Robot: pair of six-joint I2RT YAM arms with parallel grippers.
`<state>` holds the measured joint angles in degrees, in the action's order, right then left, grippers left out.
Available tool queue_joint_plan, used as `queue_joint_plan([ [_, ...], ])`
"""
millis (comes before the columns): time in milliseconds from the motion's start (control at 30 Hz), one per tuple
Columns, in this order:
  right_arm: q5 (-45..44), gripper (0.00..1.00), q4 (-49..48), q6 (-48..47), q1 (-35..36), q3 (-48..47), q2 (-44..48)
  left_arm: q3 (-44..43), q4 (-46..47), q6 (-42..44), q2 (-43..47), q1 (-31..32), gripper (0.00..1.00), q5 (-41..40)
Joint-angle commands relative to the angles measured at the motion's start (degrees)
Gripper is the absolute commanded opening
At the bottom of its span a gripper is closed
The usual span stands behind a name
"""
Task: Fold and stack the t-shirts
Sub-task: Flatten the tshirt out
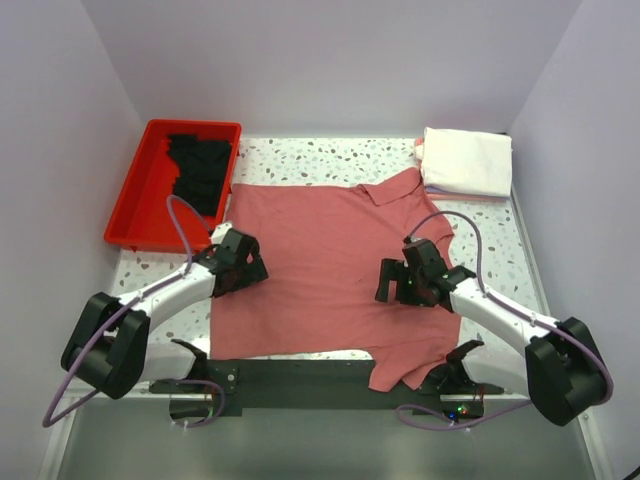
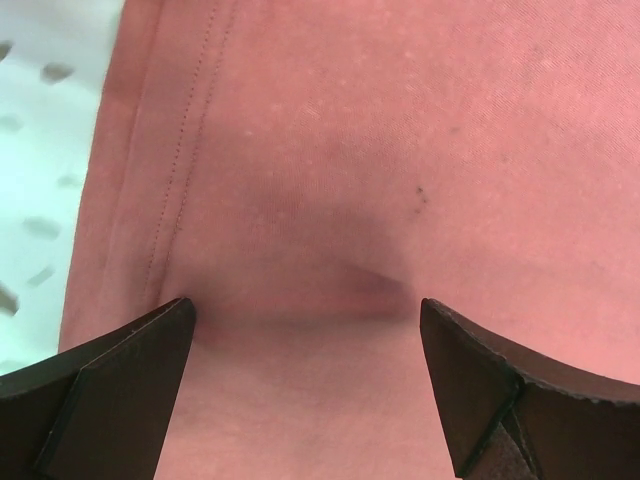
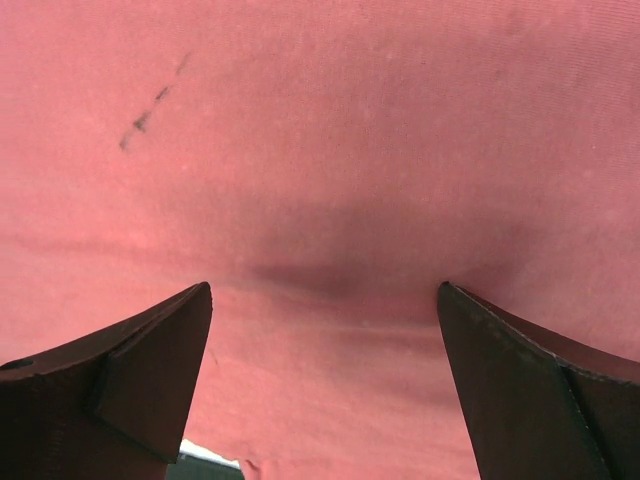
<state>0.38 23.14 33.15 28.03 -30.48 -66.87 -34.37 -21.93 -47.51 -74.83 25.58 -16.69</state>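
Observation:
A dusty-rose t-shirt (image 1: 320,260) lies spread flat on the middle of the table, collar toward the right, with one sleeve hanging over the front edge. My left gripper (image 1: 245,262) stands open over the shirt's left side, just inside the stitched hem (image 2: 170,170). Its fingertips (image 2: 150,340) are down at the cloth (image 2: 350,150), with a small crease between them. My right gripper (image 1: 395,282) stands open over the shirt's right side, fingertips (image 3: 170,330) at the cloth (image 3: 350,120) around a shallow dimple. Neither gripper holds anything.
A red plastic tray (image 1: 135,205) at the back left holds black cloth (image 1: 200,165). A folded white shirt (image 1: 467,160) sits at the back right on pinkish cloth. Speckled tabletop (image 2: 40,150) shows left of the shirt. Walls close in the sides and back.

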Motion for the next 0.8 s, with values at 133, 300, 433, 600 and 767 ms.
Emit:
queue_joint_plan([
  [133,5.5,0.99,8.9,5.4,3.3,2.8,7.7,1.6,-7.0,-3.3,5.2,-0.1,1.00,-2.8],
  [300,-1.7,0.99,10.2,1.2,3.2,-5.4,7.0,-2.7,-6.9,-0.6,8.4,-0.1,1.00,-4.4],
  [433,-8.4,0.99,9.8,-3.0,3.1,-19.3,1.9,-7.8,-5.8,1.5,8.6,0.0,1.00,-4.6],
  [600,-19.8,0.99,9.0,-9.5,1.5,-33.9,-11.3,-6.6,7.5,4.4,8.5,0.2,1.00,5.2],
  [767,-19.2,0.94,11.3,-13.2,-4.3,-45.7,-25.6,-6.7,13.8,6.7,4.3,2.4,1.00,9.8],
])
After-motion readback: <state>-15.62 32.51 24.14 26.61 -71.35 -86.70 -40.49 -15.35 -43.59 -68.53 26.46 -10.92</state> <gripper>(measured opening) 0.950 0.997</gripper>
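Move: The folded flap at the t-shirt's far edge is what my right hand heads for, about 23 cm straight ahead and practically level with my fingertips. The white folded stack stands some 28 cm ahead and 17 cm to the right. From my left hand the flap lies about 19 cm ahead and 32 cm to the right; the red bin sits roughly 19 cm ahead and 19 cm to the left. I finish smoothing with both open grippers' tips still on the t-shirt, dragging it towards me, the right about 4 cm and the left 2 cm, then lift off. My right hand sweeps some 20 cm forward while rising to pass over the cloth towards the far flap, its fingers swinging outward; my left rises about 8 cm, moving forward and right. ##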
